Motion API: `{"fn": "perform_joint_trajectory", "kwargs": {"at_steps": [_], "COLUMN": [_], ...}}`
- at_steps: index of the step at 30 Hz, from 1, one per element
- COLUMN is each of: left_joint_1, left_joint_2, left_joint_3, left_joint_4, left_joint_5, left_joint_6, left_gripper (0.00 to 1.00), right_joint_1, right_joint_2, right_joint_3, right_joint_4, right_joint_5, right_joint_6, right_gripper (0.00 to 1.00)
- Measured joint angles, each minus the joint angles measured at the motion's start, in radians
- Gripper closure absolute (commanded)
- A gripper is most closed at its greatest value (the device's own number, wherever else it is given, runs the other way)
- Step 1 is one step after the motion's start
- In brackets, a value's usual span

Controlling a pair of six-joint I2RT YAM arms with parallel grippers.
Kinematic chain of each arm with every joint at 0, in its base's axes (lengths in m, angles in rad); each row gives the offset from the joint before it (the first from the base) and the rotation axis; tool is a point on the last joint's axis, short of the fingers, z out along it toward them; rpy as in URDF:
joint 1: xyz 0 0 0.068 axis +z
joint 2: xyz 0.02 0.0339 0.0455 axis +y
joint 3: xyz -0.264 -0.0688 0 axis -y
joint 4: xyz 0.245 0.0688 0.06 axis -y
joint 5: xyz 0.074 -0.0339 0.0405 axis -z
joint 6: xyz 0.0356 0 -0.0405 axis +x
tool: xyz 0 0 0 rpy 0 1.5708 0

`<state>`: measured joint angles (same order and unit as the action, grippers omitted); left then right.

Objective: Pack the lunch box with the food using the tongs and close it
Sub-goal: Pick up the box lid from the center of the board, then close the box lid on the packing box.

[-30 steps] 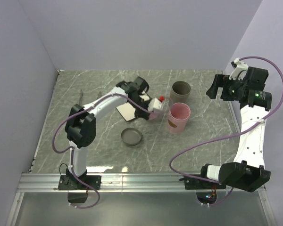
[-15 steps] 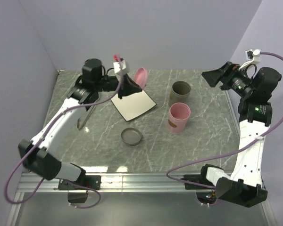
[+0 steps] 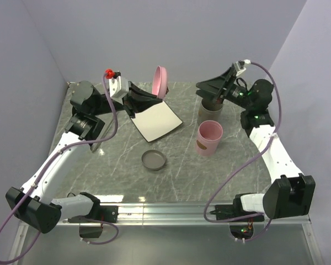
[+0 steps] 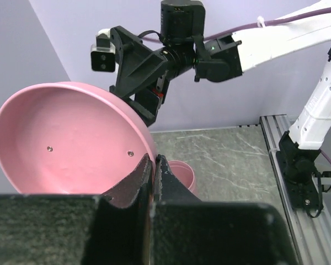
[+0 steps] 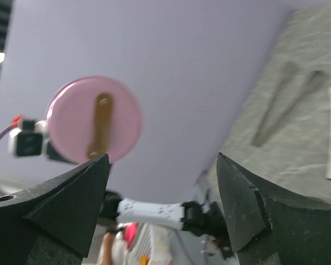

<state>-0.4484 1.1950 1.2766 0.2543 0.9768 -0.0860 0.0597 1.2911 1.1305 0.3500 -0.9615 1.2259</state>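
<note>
My left gripper is shut on the rim of a round pink lid, holding it upright above the table's back edge. In the right wrist view the pink lid shows a brown strap across its top. My right gripper hangs open over the grey container, with nothing between its fingers. The pink lunch box container stands open in front of it. The tongs lie blurred on the table at the far left. No food shows in any view.
A white square plate lies tilted left of the containers, with nothing visible on it. A small grey lid rests nearer the front. Walls close the table at the back and on both sides.
My left arm lifted the pink lid from beside the plate up to the back of the table. My right arm swung left to above the grey container, its jaws narrowing a little.
</note>
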Motion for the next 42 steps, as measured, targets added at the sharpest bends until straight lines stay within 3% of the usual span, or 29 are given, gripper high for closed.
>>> {"fn": "perform_joint_trajectory", "kwargs": {"at_steps": [6, 13, 31, 42], "left_joint_1": [0.0, 0.0, 0.0, 0.0], "left_joint_2": [-0.002, 0.0, 0.0, 0.001], "left_joint_3": [-0.016, -0.016, -0.053, -0.055], "left_joint_4": [0.061, 0.119, 0.129, 0.129], "left_joint_5": [0.005, -0.002, 0.004, 0.016], "left_joint_6": [-0.009, -0.035, -0.032, -0.031], "left_gripper": [1.0, 1.0, 1.0, 1.0], "right_joint_1": [0.16, 0.286, 0.338, 0.366], "right_joint_2": [0.027, 0.129, 0.17, 0.17], "right_joint_3": [0.002, 0.064, 0.066, 0.07], "right_joint_4": [0.217, 0.25, 0.427, 0.441], "right_joint_5": [0.034, 0.064, 0.088, 0.084], "right_joint_6": [0.151, 0.196, 0.309, 0.321], "right_gripper": [0.19, 0.23, 0.31, 0.44]}}
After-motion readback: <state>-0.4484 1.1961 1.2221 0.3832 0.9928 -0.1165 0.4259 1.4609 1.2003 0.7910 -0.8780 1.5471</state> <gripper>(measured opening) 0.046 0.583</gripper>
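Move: The pink box lid is already gripped by its rim in the left hand, stood on edge with the brown strap facing the right hand; its middle is about 5 cm ahead of the left fingers and 3 cm above them. From the right hand it is some 13 cm left, 4 cm back and 8 cm higher. Far below the right hand, some 34 cm, stand the grey box, 12 cm ahead and 12 cm right, and the pink box, 5 cm back and 10 cm right. Leftward, quickly at first and then at a creep, the right hand goes about 12 cm towards the strap side of the lid, also drawing back and rising roughly 5 cm each. It turns some 20 degrees counter-clockwise and rolls its left side up, while its wide fingers close partway around the strap's lower end, touch not visible. The left hand keeps its pinch and holds the lid in place. ##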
